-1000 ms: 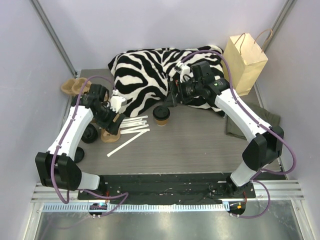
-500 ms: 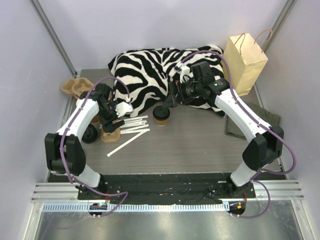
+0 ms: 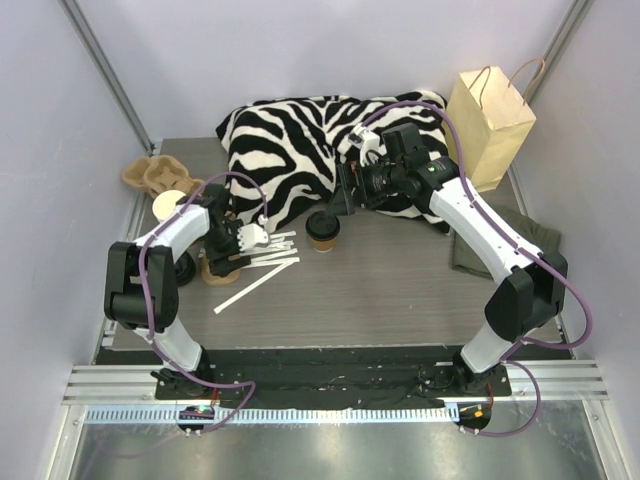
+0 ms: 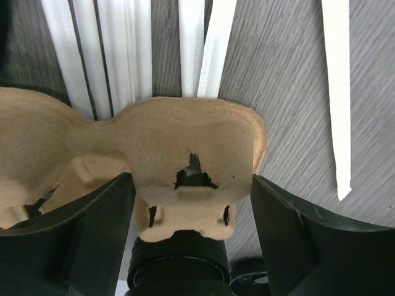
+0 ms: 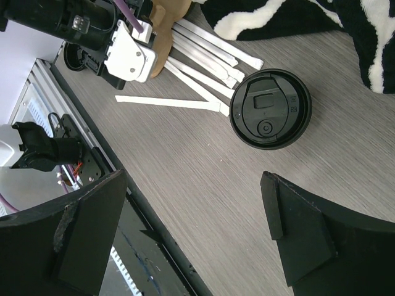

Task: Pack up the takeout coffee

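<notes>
The takeout coffee [image 3: 323, 229], a brown paper cup with a black lid [image 5: 270, 109], stands upright on the table in front of the zebra cushion. My right gripper [image 3: 345, 195] hovers just behind it, open and empty [image 5: 194, 203], with the cup off past its fingertips. My left gripper [image 3: 222, 258] is low over a moulded pulp cup carrier [image 3: 212, 270]. In the left wrist view its fingers [image 4: 92, 228] straddle the carrier's end [image 4: 191, 148], open [image 4: 192, 185] and close to its sides.
A kraft paper bag [image 3: 490, 125] stands open at the back right. The zebra cushion [image 3: 300, 150] fills the back. Wrapped white straws [image 3: 265, 250] lie beside the carrier. Black lids [image 3: 180, 268], another carrier [image 3: 150, 177] and a dark cloth [image 3: 510, 245] lie around.
The left arm folded in and its gripper came down toward me and to the right onto the pulp carrier. The right arm and the coffee have not moved.
</notes>
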Action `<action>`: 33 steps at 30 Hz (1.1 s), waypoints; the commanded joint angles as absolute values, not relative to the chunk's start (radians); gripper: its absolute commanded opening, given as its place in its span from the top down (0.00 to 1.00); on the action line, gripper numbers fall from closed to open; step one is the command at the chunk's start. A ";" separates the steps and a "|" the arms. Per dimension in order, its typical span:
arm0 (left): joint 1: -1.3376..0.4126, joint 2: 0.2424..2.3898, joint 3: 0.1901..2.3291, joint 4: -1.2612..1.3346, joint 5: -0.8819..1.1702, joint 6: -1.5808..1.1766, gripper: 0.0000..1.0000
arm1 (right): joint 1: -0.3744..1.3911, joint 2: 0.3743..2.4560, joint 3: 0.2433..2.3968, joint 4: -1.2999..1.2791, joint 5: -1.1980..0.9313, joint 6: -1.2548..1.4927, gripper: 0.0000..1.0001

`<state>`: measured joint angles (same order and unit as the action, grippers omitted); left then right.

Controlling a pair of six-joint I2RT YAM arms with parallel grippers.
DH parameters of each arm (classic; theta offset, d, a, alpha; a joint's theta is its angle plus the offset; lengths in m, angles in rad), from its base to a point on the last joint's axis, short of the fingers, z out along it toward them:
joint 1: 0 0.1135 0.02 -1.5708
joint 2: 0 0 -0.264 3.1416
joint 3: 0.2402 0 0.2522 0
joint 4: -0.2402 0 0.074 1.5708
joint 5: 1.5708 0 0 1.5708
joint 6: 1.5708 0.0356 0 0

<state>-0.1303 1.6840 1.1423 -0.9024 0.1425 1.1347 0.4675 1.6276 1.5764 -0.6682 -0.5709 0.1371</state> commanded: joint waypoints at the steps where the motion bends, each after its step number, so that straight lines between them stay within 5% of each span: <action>1: -0.127 1.686 1.118 -0.811 0.126 1.149 0.24 | 0.469 1.624 1.608 -0.658 -0.581 0.129 0.00; 11: -0.127 1.586 1.196 -0.899 0.104 1.097 0.68 | 0.469 1.626 1.641 -0.675 -0.581 0.120 0.00; 22: -0.173 1.359 1.425 -1.089 0.254 1.031 0.70 | 0.469 1.635 1.695 -0.641 -0.762 0.210 0.00; 33: -0.345 1.095 1.446 -1.066 0.449 0.911 0.65 | 0.580 1.704 1.635 -0.087 -0.962 0.707 0.01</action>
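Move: The cup holder lies lengthwise under the left gripper, with its near lobe already between the open fingers and its middle about 5 cm ahead and 1 cm lower. The white straws are about 8 cm right and 3 cm ahead, the stack of black lids some 9 cm left and level. From the right gripper, the holder is about 28 cm left, no farther out, 22 cm below; the lidded cup is 6 cm left, 1 cm ahead, 19 cm below. Close the left gripper on the holder's near lobe, pinching and creasing the pulp, then keep the grip and lift it about 24 cm, veering right and finally a little back while the fingertips swing forward and to the right. As it rises, bring the open right gripper up some 8 cm and left towards the holder, tipping its fingers up towards level. ##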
